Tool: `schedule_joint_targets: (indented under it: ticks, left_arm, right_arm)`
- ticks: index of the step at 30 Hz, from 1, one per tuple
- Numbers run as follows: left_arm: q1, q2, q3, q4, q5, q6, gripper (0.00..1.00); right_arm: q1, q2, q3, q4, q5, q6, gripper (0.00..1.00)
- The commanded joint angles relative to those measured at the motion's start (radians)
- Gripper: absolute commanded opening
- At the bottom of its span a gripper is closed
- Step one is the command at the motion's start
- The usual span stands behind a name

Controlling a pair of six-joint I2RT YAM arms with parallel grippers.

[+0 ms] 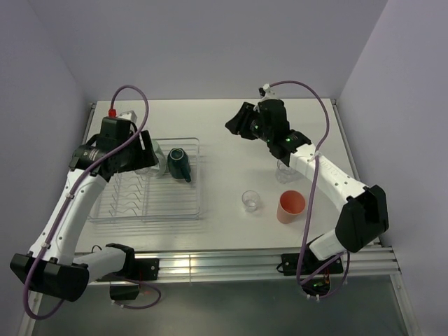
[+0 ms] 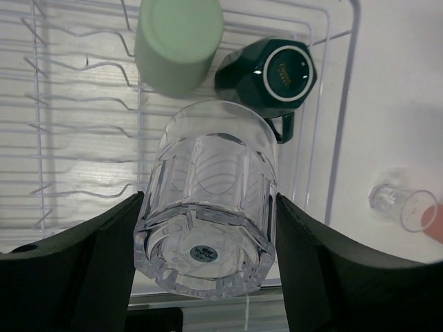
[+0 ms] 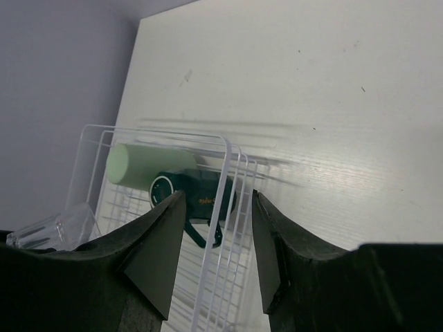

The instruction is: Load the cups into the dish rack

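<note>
My left gripper (image 2: pixel 208 200) is shut on a clear glass (image 2: pixel 208 207), which hangs upside down over the dish rack (image 2: pixel 342 138), its base toward the camera. In the rack lie a pale green tumbler (image 2: pixel 176 45) and a dark teal mug (image 2: pixel 273 72), bottoms up, side by side at the far end. In the top view the left gripper (image 1: pixel 143 162) hangs over the rack (image 1: pixel 168 203) beside the mug (image 1: pixel 178 162). My right gripper (image 1: pixel 236 123) is open and holds nothing, raised over the table's middle. On the table stand a clear glass (image 1: pixel 250 200) and a salmon-pink tumbler (image 1: pixel 290 206).
Another clear glass (image 1: pixel 283 168) stands partly hidden under the right forearm. The right wrist view looks between its fingers (image 3: pixel 163 256) at the rack's rim (image 3: pixel 225 149), the green tumbler (image 3: pixel 145 164) and the mug (image 3: pixel 197 194). Walls close the table at the back and both sides.
</note>
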Motion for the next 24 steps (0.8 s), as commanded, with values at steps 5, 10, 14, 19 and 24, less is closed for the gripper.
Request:
schedule_joint_targets:
  ticks: [5, 10, 14, 19, 24]
  left_arm:
    - [-0.033, 0.002, -0.052, 0.004, -0.104, 0.013, 0.0]
    - [-0.043, 0.048, -0.081, 0.027, -0.098, 0.021, 0.0]
    - [-0.049, 0.091, -0.102, 0.053, -0.099, 0.021, 0.0]
    - [-0.056, 0.154, -0.11, 0.068, -0.119, 0.021, 0.0]
    - [-0.062, 0.216, -0.107, 0.074, -0.128, 0.016, 0.0]
  right_arm:
    - [-0.007, 0.015, 0.042, -0.004, 0.024, -0.035, 0.51]
    - [-0.007, 0.026, 0.036, 0.002, 0.017, -0.035, 0.51]
    - [-0.007, 0.03, 0.034, 0.003, 0.023, -0.038, 0.51]
    - [-0.007, 0.041, 0.034, 0.003, 0.02, -0.042, 0.51]
    - [-0.009, 0.059, 0.037, 0.007, 0.004, -0.041, 0.51]
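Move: The left hand already holds the clear glass, bottom up with its mouth slanting forward and down; the free rack spot it is headed for lies about 2 cm ahead, level sideways and some 15 cm below. The green cup in the rack stands roughly 11 cm straight ahead and 15 cm below, the dark green mug 10 cm ahead, 9 cm to the right and equally low. From the empty right hand that spot is about 30 cm left, 9 cm back and 18 cm down. Keeping its grip around the clear glass, the left hand sinks about 9 cm towards the free wires on the near side of the green cup, easing back just under a centimetre at first and then creeping forward again, while the wrist tips the fingers some 15 degrees further down and rolls its left side up a little. The right hand, empty and half open, only settles about 2.5 cm lower out beyond the rack's right side. ##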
